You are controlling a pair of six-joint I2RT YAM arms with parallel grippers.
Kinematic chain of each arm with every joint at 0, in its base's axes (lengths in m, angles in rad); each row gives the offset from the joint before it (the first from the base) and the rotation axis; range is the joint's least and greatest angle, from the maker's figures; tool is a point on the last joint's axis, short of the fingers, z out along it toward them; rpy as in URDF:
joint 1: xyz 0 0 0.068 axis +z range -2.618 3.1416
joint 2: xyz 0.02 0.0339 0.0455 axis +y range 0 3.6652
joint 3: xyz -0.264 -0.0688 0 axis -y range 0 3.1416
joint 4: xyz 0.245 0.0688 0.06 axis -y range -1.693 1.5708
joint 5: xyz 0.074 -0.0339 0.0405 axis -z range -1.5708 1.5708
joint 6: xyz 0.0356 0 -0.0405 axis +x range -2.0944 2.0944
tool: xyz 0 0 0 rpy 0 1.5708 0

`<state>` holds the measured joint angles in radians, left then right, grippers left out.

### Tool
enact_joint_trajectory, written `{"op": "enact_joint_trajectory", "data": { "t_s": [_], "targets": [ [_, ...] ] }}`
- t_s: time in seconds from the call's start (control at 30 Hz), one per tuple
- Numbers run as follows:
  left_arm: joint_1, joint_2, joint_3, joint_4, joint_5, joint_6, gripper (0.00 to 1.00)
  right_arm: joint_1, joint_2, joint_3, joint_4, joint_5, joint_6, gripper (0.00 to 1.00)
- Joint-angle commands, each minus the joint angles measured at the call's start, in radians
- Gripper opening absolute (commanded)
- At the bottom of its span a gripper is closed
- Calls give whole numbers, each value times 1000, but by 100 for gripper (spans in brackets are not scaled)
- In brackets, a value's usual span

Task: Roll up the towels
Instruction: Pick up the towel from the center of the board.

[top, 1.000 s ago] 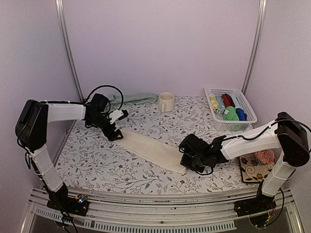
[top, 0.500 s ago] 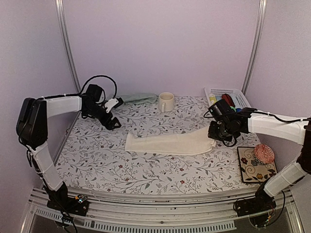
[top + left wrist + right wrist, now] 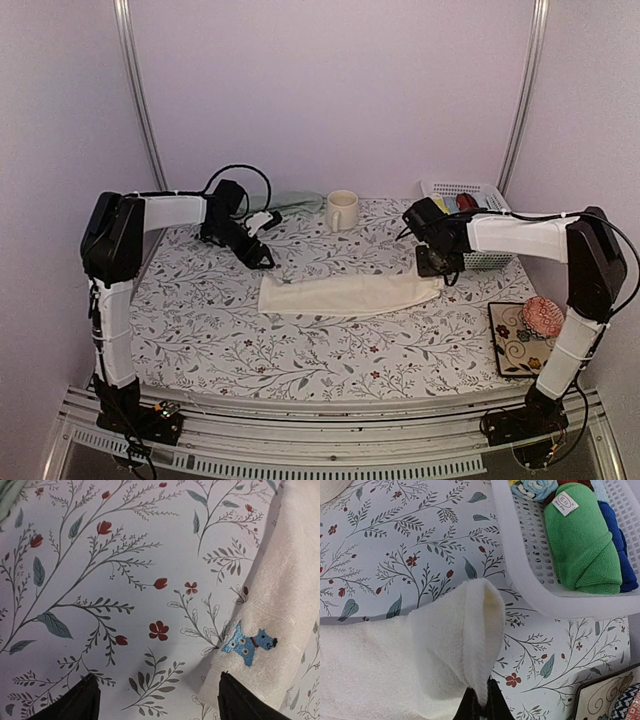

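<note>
A cream towel (image 3: 345,296) lies stretched left to right across the flowered table. My right gripper (image 3: 432,266) is shut on its right end, and the pinched fold (image 3: 475,630) stands up between the black fingers (image 3: 470,707). My left gripper (image 3: 262,258) hovers open just behind the towel's left end. In the left wrist view its jaws (image 3: 157,680) stand wide over bare tablecloth, the right finger at the towel's corner (image 3: 290,580) near a blue dog mark (image 3: 248,642). A pale green towel (image 3: 292,200) lies at the back, partly behind the left arm.
A cream mug (image 3: 341,210) stands at the back centre. A white basket (image 3: 520,555) with several rolled cloths, one green (image 3: 580,545), sits right beside the right gripper. A patterned tile (image 3: 522,340) with a pink object lies at the near right.
My right gripper has carried the towel's end from the near middle to the back right by the basket, straightening the towel. My left arm has moved right, towards the towel's left end.
</note>
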<state>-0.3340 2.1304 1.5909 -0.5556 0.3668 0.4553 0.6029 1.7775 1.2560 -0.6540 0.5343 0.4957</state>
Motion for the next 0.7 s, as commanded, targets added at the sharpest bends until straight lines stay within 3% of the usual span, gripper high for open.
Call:
{"op": "enact_joint_trajectory", "data": {
  "t_s": [0.0, 0.33, 0.67],
  "targets": [
    [33, 81, 82, -134, 149, -5, 81, -50, -59, 17, 13, 63, -51, 4],
    [35, 152, 107, -254, 340, 87, 78, -65, -100, -2, 27, 81, -50, 4],
    [34, 229, 191, -325, 488, 67, 79, -68, -78, -18, 68, 63, -55, 3]
  ]
}}
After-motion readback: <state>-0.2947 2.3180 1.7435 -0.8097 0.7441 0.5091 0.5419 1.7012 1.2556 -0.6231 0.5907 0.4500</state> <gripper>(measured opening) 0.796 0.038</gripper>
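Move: The towel's left end, with the blue dog on it, lies about 6 cm back, 2 cm right and 5 cm below the open left gripper. The mug stands some 20 cm ahead and 16 cm right of that gripper, the green towel about 25 cm straight ahead. The right gripper already pinches the towel's right end; the left end lies some 33 cm to its left, level with it and 9 cm lower. The basket is 18 cm ahead and 9 cm right of the right gripper. With its fingers staying wide, the left gripper first sinks about 3 cm close to the table, then draws back some 4 cm and drifts a little right towards the near-lying left end of the towel, its fingertips swinging back towards the base and to the right by some 25 degrees. Meanwhile the right gripper, still shut on the right end, lifts nearly 4 cm and pulls about 3 cm to the right and slightly forward, then all but holds there. ##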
